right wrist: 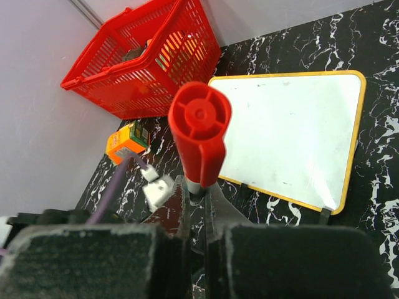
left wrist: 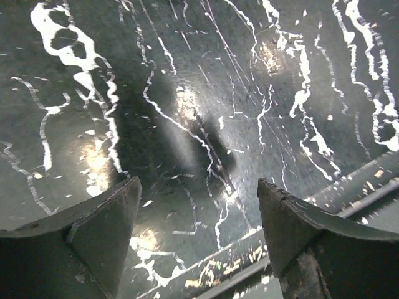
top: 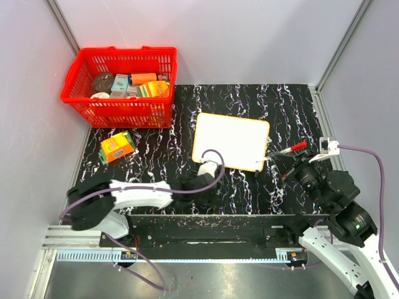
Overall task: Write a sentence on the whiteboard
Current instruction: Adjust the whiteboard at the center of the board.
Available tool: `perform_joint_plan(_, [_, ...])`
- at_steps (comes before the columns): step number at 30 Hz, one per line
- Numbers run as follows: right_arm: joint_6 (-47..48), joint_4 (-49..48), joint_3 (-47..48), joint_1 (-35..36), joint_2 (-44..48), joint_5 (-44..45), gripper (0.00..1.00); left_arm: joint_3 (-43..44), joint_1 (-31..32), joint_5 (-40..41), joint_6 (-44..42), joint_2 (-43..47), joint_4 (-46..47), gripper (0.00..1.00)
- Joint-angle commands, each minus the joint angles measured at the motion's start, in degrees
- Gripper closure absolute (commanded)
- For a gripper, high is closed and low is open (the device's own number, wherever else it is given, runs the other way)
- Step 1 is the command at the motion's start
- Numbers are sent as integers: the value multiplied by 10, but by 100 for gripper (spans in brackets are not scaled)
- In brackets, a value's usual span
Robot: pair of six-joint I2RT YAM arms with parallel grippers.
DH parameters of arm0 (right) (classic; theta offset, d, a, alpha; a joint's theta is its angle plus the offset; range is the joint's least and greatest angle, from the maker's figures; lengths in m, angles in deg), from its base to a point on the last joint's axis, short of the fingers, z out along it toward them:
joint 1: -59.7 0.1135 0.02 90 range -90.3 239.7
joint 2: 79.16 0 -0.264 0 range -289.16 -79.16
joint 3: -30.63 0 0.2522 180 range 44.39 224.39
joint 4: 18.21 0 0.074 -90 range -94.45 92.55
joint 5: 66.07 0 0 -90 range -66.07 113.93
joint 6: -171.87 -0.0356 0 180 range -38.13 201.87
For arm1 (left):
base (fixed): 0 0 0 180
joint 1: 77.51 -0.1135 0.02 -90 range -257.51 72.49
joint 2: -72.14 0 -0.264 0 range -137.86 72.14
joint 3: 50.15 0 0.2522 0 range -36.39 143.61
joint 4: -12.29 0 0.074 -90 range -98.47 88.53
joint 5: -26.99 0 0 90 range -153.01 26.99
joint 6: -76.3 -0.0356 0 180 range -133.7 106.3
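Note:
The whiteboard [top: 230, 140] [right wrist: 293, 137], white with an orange-yellow rim, lies flat on the black marbled table [top: 280, 103]. Its face is blank and no sentence shows on it. My right gripper [top: 288, 161] [right wrist: 198, 187] sits just right of the board's near right corner, shut on a red-capped marker [top: 297, 147] [right wrist: 199, 134] that sticks out past the fingertips. My left gripper [top: 206, 187] [left wrist: 198, 182] hangs low over bare table in front of the board's near left corner. Its jaws stand wide apart with nothing between them.
A red basket [top: 121, 87] [right wrist: 143, 62] holding several packaged goods stands at the back left. An orange box [top: 116, 147] [right wrist: 124, 140] lies in front of it. A metal rail [left wrist: 249, 268] runs along the table's near edge. Grey walls close in left, back and right.

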Motion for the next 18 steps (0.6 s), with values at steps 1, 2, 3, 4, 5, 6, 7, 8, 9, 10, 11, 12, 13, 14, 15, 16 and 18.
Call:
perform_joint_plan(1, [2, -2, 7, 1, -4, 4, 100, -53, -53, -91, -40, 119, 65, 20])
perform_joint_plan(2, [2, -3, 5, 1, -5, 4, 100, -63, -68, -103, -44, 157, 67, 19])
perform_joint_plan(3, [2, -4, 3, 1, -9, 1, 100, -73, -111, -141, -47, 175, 79, 19])
perform_joint_plan(4, [2, -8, 1, 1, -11, 0, 100, -97, -134, -166, -54, 193, 91, 19])
perform_joint_plan(5, [2, -9, -1, 1, -12, -1, 100, -107, -161, -225, -57, 221, 102, 18])
perform_joint_plan(6, [2, -13, -4, 1, -16, -7, 100, -118, -215, -250, -59, 234, 127, 18])
perform_joint_plan(7, [1, -17, -5, 1, -18, -9, 100, -135, -240, -273, -64, 243, 139, 18])
perform_joint_plan(8, [1, -20, -7, 1, -20, -11, 100, -140, -265, -319, -67, 254, 150, 17])
perform_joint_plan(9, [0, -22, -10, 1, -26, -14, 100, -142, -313, -334, -69, 255, 160, 16])
perform_joint_plan(10, [-1, -25, -10, 1, -28, -16, 100, -144, -337, -352, -70, 254, 167, 16])
perform_joint_plan(11, [0, -28, -11, 1, -31, -17, 100, -145, -362, -405, -70, 243, 179, 16])
perform_joint_plan(12, [0, -29, -13, 0, -35, -20, 100, -149, -411, -433, -67, 235, 216, 16])
perform_joint_plan(13, [1, -32, -14, 1, -37, -22, 100, -149, -436, -459, -59, 223, 233, 16])
perform_joint_plan(14, [1, -33, -14, 1, -41, -24, 100, -149, -457, -509, -54, 197, 254, 16])
perform_joint_plan(15, [1, -34, -16, 0, -43, -25, 100, -150, -491, -531, -48, 182, 310, 16])
perform_joint_plan(16, [1, -36, -17, 1, -45, -27, 100, -146, -506, -551, -35, 166, 337, 16])
perform_joint_plan(18, [2, -38, -17, 1, -48, -26, 100, -134, -526, -599, -36, 111, 385, 16])
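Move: Some 18 cm ahead of the open left hand and 6 cm to its right lies the middle of the whiteboard, about 3 cm lower. The orange box is about 33 cm to the left and 17 cm ahead of that hand, with the red basket some 32 cm ahead and 31 cm left. From the right hand, still holding the marker high up, the board's middle is roughly 15 cm ahead, 12 cm left and 32 cm below. Rising first from the table in front of the whiteboard's near edge, the empty left hand then sweeps forward and left about 17 cm, ending 8 cm higher, just off the board's left side. Its wrist rolls some 35 degrees, so the wide-open fingers swing from steeply down towards the board. Late on, the right hand eases about 3 cm down and slightly forward-left, keeping its grip on the marker. ##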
